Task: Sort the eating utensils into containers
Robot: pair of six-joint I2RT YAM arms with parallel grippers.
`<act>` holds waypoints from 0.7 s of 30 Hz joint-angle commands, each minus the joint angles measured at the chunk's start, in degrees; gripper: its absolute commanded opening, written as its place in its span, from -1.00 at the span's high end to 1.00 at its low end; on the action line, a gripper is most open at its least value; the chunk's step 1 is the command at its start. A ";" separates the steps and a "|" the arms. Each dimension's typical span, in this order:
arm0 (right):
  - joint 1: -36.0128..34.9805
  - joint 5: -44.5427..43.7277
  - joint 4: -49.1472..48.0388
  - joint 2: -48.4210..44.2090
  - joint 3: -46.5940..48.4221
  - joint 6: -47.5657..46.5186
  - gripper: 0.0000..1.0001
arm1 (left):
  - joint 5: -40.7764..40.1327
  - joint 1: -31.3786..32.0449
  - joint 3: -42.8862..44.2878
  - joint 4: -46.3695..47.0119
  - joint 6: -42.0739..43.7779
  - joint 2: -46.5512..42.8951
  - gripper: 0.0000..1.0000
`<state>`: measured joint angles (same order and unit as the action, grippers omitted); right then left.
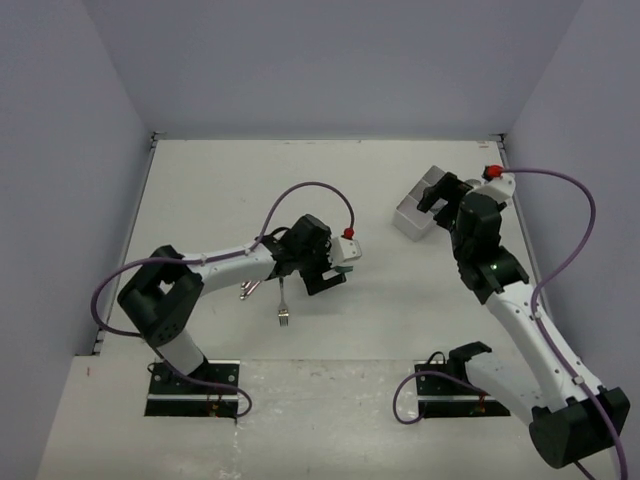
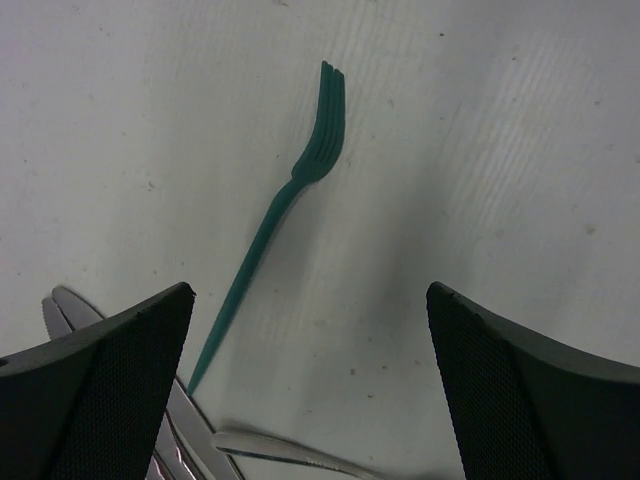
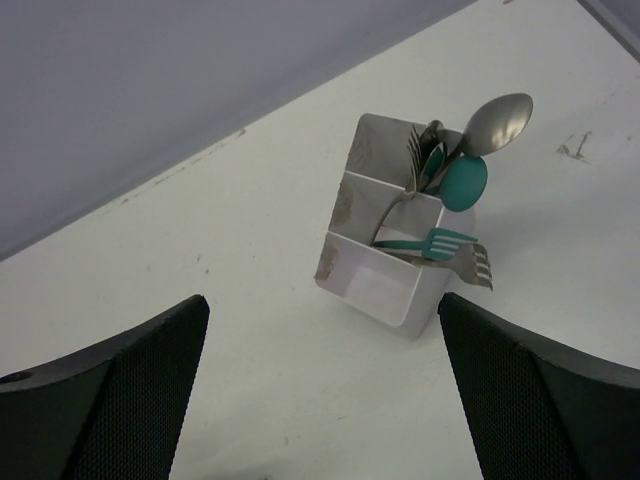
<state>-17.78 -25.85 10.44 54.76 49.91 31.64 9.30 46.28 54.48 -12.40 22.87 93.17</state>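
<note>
In the left wrist view a teal fork (image 2: 290, 200) lies on the table, tines pointing away. It lies ahead of my open left gripper (image 2: 310, 300), which holds nothing. Silver knives (image 2: 62, 305) and a silver handle (image 2: 290, 455) lie by the left finger (image 2: 100, 380). From above, the left gripper (image 1: 328, 272) hovers over this pile, with a silver fork (image 1: 283, 305) beside it. The white three-part container (image 3: 335, 250) holds a silver spoon (image 3: 500, 120), a teal spoon (image 3: 463, 183), a teal fork (image 3: 440, 240) and a silver fork (image 3: 480, 262). My right gripper (image 3: 322, 300) stands open and empty just before it.
The container (image 1: 412, 218) sits at the back right of the table, near the right wall. Its nearest compartment (image 3: 380, 285) holds nothing. Purple cables loop over both arms. Grey walls enclose the table on three sides.
</note>
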 commanded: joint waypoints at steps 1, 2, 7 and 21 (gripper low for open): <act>-0.15 4.66 3.01 -4.21 -3.41 0.88 -0.98 | -1.48 -0.40 4.85 1.23 5.15 2.10 -1.00; -0.15 4.75 3.27 -5.10 -4.29 0.97 -0.98 | -1.39 -0.49 4.76 2.02 5.77 2.89 -1.00; -0.15 3.79 6.17 -10.45 -5.79 2.20 -0.98 | 4.30 -4.61 6.42 0.55 7.81 7.55 -0.97; -0.15 -0.70 6.97 -11.43 -5.35 0.97 -0.98 | 11.44 -8.40 10.47 -4.29 7.98 15.03 0.01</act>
<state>-17.89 -24.75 16.99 42.54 43.68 32.99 18.92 37.76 63.44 -13.54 29.28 106.74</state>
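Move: The left hand's open fingers are about 5 cm short of the green fork; its middle lies some 5 cm ahead, about 1 cm to the right and 5 cm lower. On the table to the left of the green fork, the knives lie about 5 cm ahead and 11 cm left of the hand, and the metal fork about 3 cm back and 8 cm left. From the right hand, the green fork is about 27 cm left, 3 cm back and 26 cm below. The left hand slides forward about 5 cm over the table while sinking nearly 4 cm, bringing its steeply down-pointing fingers astride the green fork's handle, then all but stops there as they close from wide open to roughly half, one on either side of the handle but not yet visibly pinching it. Meanwhile the right hand, empty and open, draws back about 5 cm and slightly down, away from the container. ##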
